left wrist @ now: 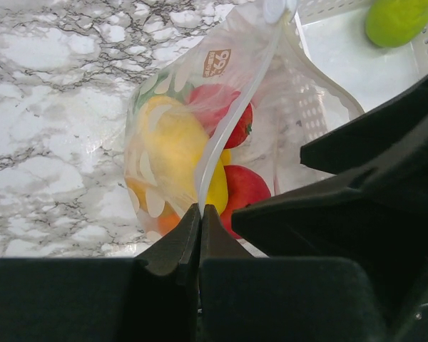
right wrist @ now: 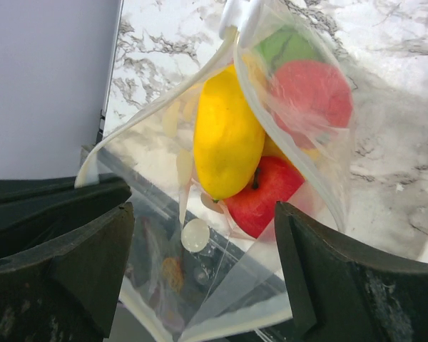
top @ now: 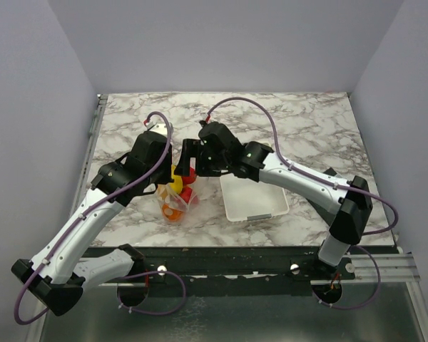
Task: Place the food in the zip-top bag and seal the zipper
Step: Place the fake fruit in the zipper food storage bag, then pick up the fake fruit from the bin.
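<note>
The zip-top bag (top: 175, 205) hangs over the marble between both grippers, its bottom near the table. My left gripper (left wrist: 200, 211) is shut on the bag's white zipper (left wrist: 225, 125) strip. Inside the bag I see food: a yellow fruit (right wrist: 227, 135), a red apple (right wrist: 269, 191), another red fruit (right wrist: 312, 91), a green one (right wrist: 285, 45) and an orange one (left wrist: 167, 221). My right gripper (right wrist: 203, 263) stands open over the bag's open mouth, fingers (right wrist: 78, 260) wide apart and not pressing it. One light green fruit (left wrist: 398, 20) lies in the white basket (left wrist: 335, 64).
The white slotted basket (top: 257, 216) sits on the marble table right of the bag, partly under the right arm. A grey wall and the table's metal edge (top: 93, 135) lie to the left. Both arms meet above the bag, left of the table's middle.
</note>
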You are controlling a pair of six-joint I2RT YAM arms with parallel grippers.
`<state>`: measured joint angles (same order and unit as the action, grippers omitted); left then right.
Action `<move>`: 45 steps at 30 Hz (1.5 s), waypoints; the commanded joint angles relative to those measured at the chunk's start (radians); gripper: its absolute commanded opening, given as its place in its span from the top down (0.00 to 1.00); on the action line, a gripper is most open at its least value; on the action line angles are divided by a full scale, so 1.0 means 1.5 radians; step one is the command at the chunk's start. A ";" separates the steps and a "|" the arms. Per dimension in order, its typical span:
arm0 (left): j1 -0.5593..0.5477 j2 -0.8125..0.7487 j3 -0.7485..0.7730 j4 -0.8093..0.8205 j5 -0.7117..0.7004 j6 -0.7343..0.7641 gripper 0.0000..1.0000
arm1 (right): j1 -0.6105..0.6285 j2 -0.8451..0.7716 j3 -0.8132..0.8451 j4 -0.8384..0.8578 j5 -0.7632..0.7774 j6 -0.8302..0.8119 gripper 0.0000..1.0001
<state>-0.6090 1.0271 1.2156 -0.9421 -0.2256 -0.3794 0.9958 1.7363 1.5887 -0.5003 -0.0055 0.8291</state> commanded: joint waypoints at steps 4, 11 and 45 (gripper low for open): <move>-0.002 0.006 0.007 0.015 -0.001 0.006 1.00 | 0.001 -0.060 0.052 -0.104 0.073 -0.065 0.18; -0.002 0.010 0.009 0.015 0.000 0.007 1.00 | -0.020 -0.110 0.050 -0.173 0.140 -0.112 0.20; -0.001 0.007 0.010 0.004 0.000 0.002 1.00 | -0.278 0.008 -0.025 -0.213 0.252 -0.279 0.19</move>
<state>-0.6090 1.0435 1.2156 -0.9325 -0.2256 -0.3798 0.6003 1.7061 1.5433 -0.8509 0.3614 0.4484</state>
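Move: The right hand is at the bag's mouth, with the last loose food, the green fruit, some 25 cm to its right, 19 cm ahead and 18 cm below. The white basket around that fruit has its middle about 24 cm right and 11 cm ahead. The filled end of the zipper bag lies about 7 cm ahead, 4 cm left and 16 cm down. From the left hand, the green fruit is roughly 29 cm right, 18 cm ahead and 20 cm below. With the left fingers still pinching the bag's rim, the empty right hand backs away from the mouth, first rising about 5 cm, then swinging some 24 cm right and about 12 cm forward towards the green fruit, sinking over the basket as it goes. Its fingers stay wide open while the wrist rolls some 40 degrees, from pointing left and down to forward and down. ##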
